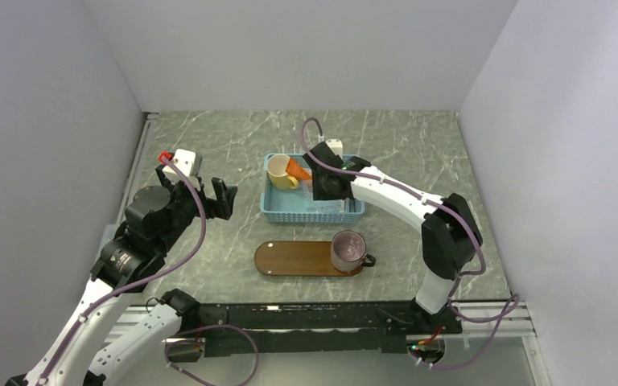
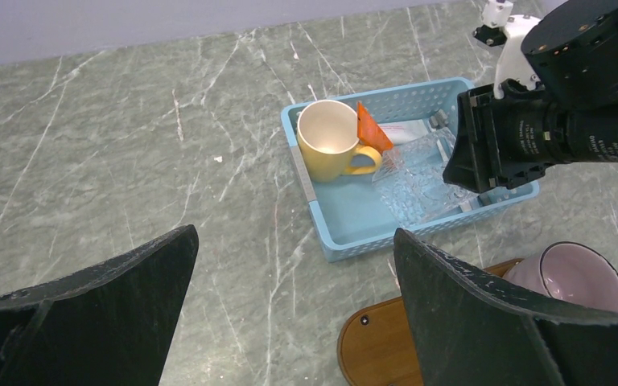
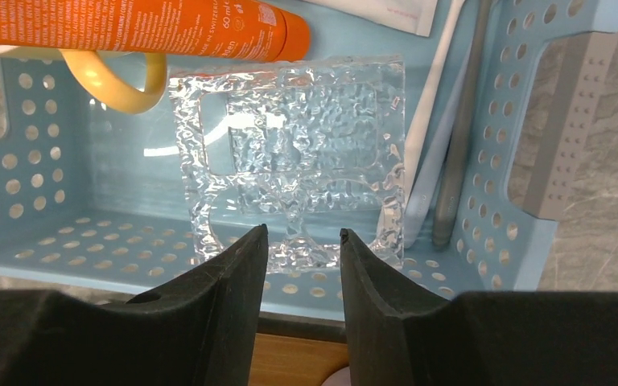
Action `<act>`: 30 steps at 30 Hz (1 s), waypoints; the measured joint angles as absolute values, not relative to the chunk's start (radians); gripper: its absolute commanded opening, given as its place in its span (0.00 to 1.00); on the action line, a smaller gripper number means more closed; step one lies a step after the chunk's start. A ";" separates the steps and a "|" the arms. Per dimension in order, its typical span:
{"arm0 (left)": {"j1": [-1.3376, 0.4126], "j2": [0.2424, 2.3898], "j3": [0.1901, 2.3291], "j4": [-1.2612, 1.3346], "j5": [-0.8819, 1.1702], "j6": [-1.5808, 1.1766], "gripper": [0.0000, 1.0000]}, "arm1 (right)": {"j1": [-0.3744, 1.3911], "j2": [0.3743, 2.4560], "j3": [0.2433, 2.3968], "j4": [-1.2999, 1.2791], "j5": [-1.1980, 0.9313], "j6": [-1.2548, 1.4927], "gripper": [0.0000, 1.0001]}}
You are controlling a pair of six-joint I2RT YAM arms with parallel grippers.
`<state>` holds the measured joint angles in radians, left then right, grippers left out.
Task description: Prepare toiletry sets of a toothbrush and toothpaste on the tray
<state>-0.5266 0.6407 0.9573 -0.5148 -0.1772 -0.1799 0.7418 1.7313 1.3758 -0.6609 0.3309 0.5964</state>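
Note:
An orange tube (image 3: 129, 24) leans on a yellow mug (image 2: 330, 141) inside the blue basket (image 3: 64, 249). Part of a white tube (image 3: 386, 12) shows at the basket's back. Three thin toothbrushes, one white (image 3: 430, 121), one light blue and one grey (image 3: 459, 137), lie along the basket's right wall. My right gripper (image 3: 302, 233) hangs low in the basket, its jaws narrowly apart over the near edge of a clear textured plastic piece (image 3: 290, 145), with nothing between them. My left gripper (image 2: 294, 233) is wide open above bare table, left of the basket. The brown wooden tray (image 1: 290, 259) lies in front of the basket.
A purple mug (image 1: 348, 251) stands on the tray's right end. The right arm's wrist (image 2: 547, 121) covers the basket's right part in the left wrist view. Grey walls close in the marble table (image 1: 209, 145) on three sides.

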 measured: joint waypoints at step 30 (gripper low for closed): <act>-0.527 0.638 0.957 -0.519 -0.177 -0.181 0.99 | 0.734 1.820 1.378 -0.631 0.331 0.648 0.00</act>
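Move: The clear plastic pouch in the blue basket lies just under the right hand's half-open fingers, its middle about 2 cm ahead, level sideways and some 4 cm below. The toothbrushes lie roughly 5 cm to the right and 4 cm ahead. The orange tube sits about 7 cm ahead and 6 cm left, with the yellow mug 4 cm farther left of it. From the left hand the pouch is some 23 cm right, 11 cm ahead and 23 cm below. Straight down, about 3 cm, the right hand sinks onto the near half of the clear pouch, creeping barely forward, then stops. Its half-open fingers narrow slowly on the way and close faster once the hand is down, ending nearly shut with the tips pinching the plastic strip between the pouch's two round cut-outs. ##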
